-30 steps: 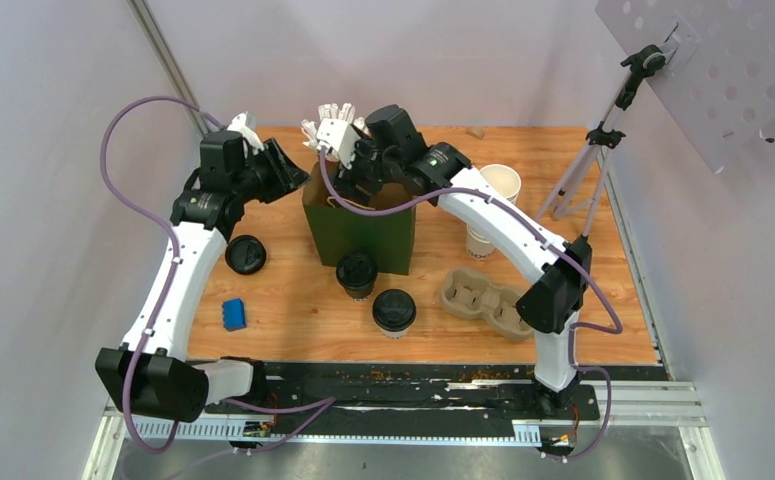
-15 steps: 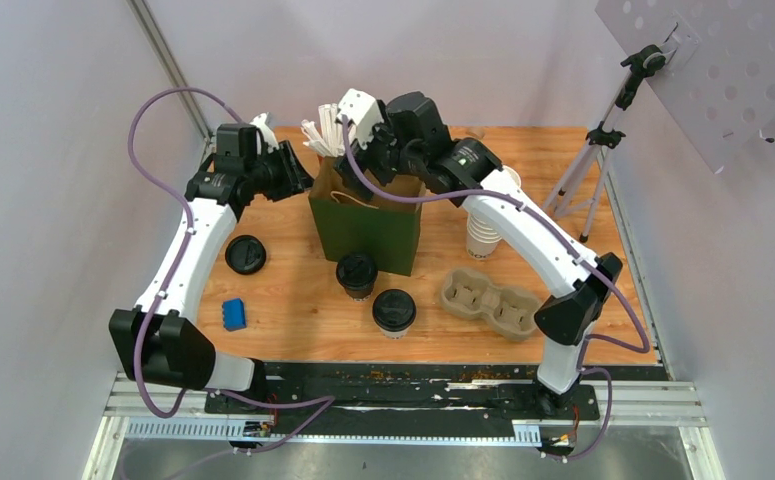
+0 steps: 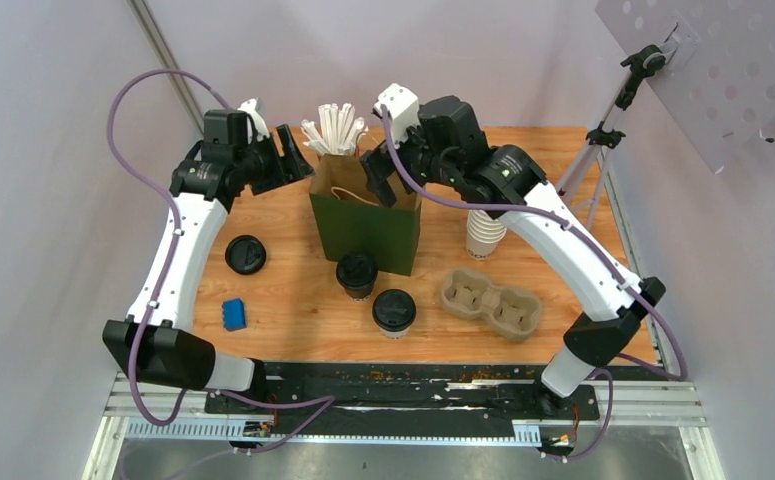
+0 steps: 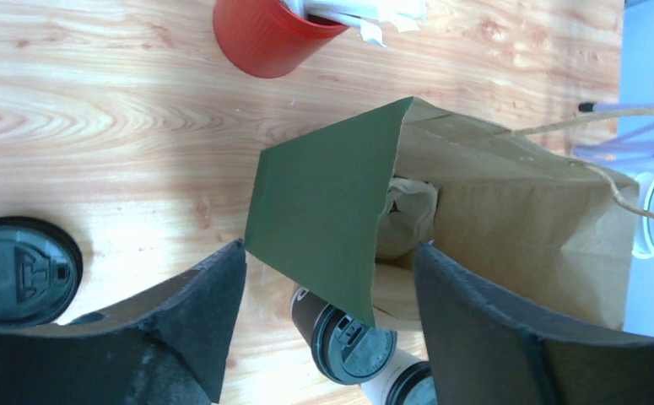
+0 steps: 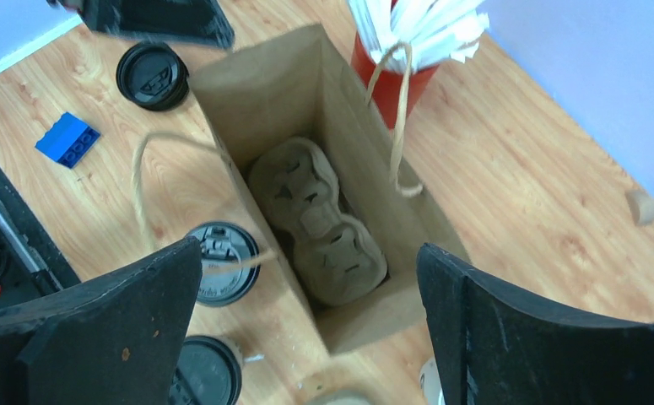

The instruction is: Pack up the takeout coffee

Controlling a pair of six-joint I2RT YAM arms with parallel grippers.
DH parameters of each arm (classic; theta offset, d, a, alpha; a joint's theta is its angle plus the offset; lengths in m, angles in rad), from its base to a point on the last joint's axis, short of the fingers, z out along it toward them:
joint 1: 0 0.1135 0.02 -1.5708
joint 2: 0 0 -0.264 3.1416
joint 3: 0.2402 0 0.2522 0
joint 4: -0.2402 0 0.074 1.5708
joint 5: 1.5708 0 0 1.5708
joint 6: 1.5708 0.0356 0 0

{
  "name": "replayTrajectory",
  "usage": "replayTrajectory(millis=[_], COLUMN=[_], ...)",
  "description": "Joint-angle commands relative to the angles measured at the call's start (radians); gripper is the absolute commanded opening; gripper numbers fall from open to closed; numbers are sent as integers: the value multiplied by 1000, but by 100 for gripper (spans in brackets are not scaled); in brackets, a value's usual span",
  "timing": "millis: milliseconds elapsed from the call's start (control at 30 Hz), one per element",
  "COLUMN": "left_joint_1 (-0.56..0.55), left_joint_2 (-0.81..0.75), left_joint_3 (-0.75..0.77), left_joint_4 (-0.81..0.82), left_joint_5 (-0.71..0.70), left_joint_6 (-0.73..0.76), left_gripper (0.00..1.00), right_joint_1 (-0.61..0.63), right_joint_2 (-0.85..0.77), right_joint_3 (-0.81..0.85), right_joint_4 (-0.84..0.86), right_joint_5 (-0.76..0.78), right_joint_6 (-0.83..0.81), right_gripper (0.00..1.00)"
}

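Two takeout coffees, white cups with black sip lids (image 3: 357,274) (image 3: 394,310), stand on the table in front of the green paper bag (image 3: 363,225). The bag is upright and open, with a pulp cup carrier (image 5: 319,224) lying at its bottom. My left gripper (image 3: 293,165) (image 4: 327,278) is open at the bag's left rim, the green wall (image 4: 323,219) between its jaws and untouched. My right gripper (image 3: 388,180) (image 5: 308,249) hangs wide open above the bag's mouth, holding nothing. Both coffees (image 5: 220,261) (image 5: 205,371) show beside the bag in the right wrist view.
A red cup of wrapped straws (image 3: 335,130) stands behind the bag. A stack of lidless white cups (image 3: 483,235) and a second pulp carrier (image 3: 490,303) sit to the right. A loose black lid (image 3: 246,254) and a blue brick (image 3: 233,314) lie left. A tripod (image 3: 588,160) stands far right.
My right gripper has lifted out of the bag's mouth, moved right and opened wide. The left gripper's jaws have widened at the bag's left rim.
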Motion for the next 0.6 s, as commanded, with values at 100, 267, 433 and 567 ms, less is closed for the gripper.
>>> replayTrajectory(millis=[100, 267, 433, 567], left_joint_1=[3, 3, 3, 3], left_joint_2=[-103, -162, -191, -226], left_joint_3=[63, -4, 4, -47], left_joint_4=[-140, -167, -214, -203], left_joint_5=[-159, -184, -227, -210], left_joint_6=[-20, -68, -66, -64], left_gripper=[93, 100, 100, 100], right_joint_1=[3, 46, 104, 205], right_joint_2=[-214, -378, -440, -398], right_joint_3=[-147, -410, -556, -642], right_joint_4=[-110, -72, -56, -19], right_joint_5=[57, 59, 52, 55], right_joint_6=[182, 207, 297, 340], right_gripper=[90, 83, 72, 64])
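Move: The right hand hangs empty over the bag. The front coffee cup is about 14 cm back, 2 cm to its right and some 32 cm below. The bag's middle sits about 3 cm ahead and 2 cm left; the rear coffee cup is 7 cm back and 5 cm left; the empty cup carrier is 12 cm back and 22 cm right. From the left hand the front cup is roughly 20 cm back, 16 cm right and 24 cm below. Touching nothing, the right hand leaves the bag's mouth and heads towards the front coffee cup, going back some 12 cm and to the right, then dropping about 8 cm as the rightward travel ends. Its fingers tip further down and narrow from wide open to about two-thirds. The left hand backs off from the bag, back and left about 7 cm in all, with a small rise, opening fully. ##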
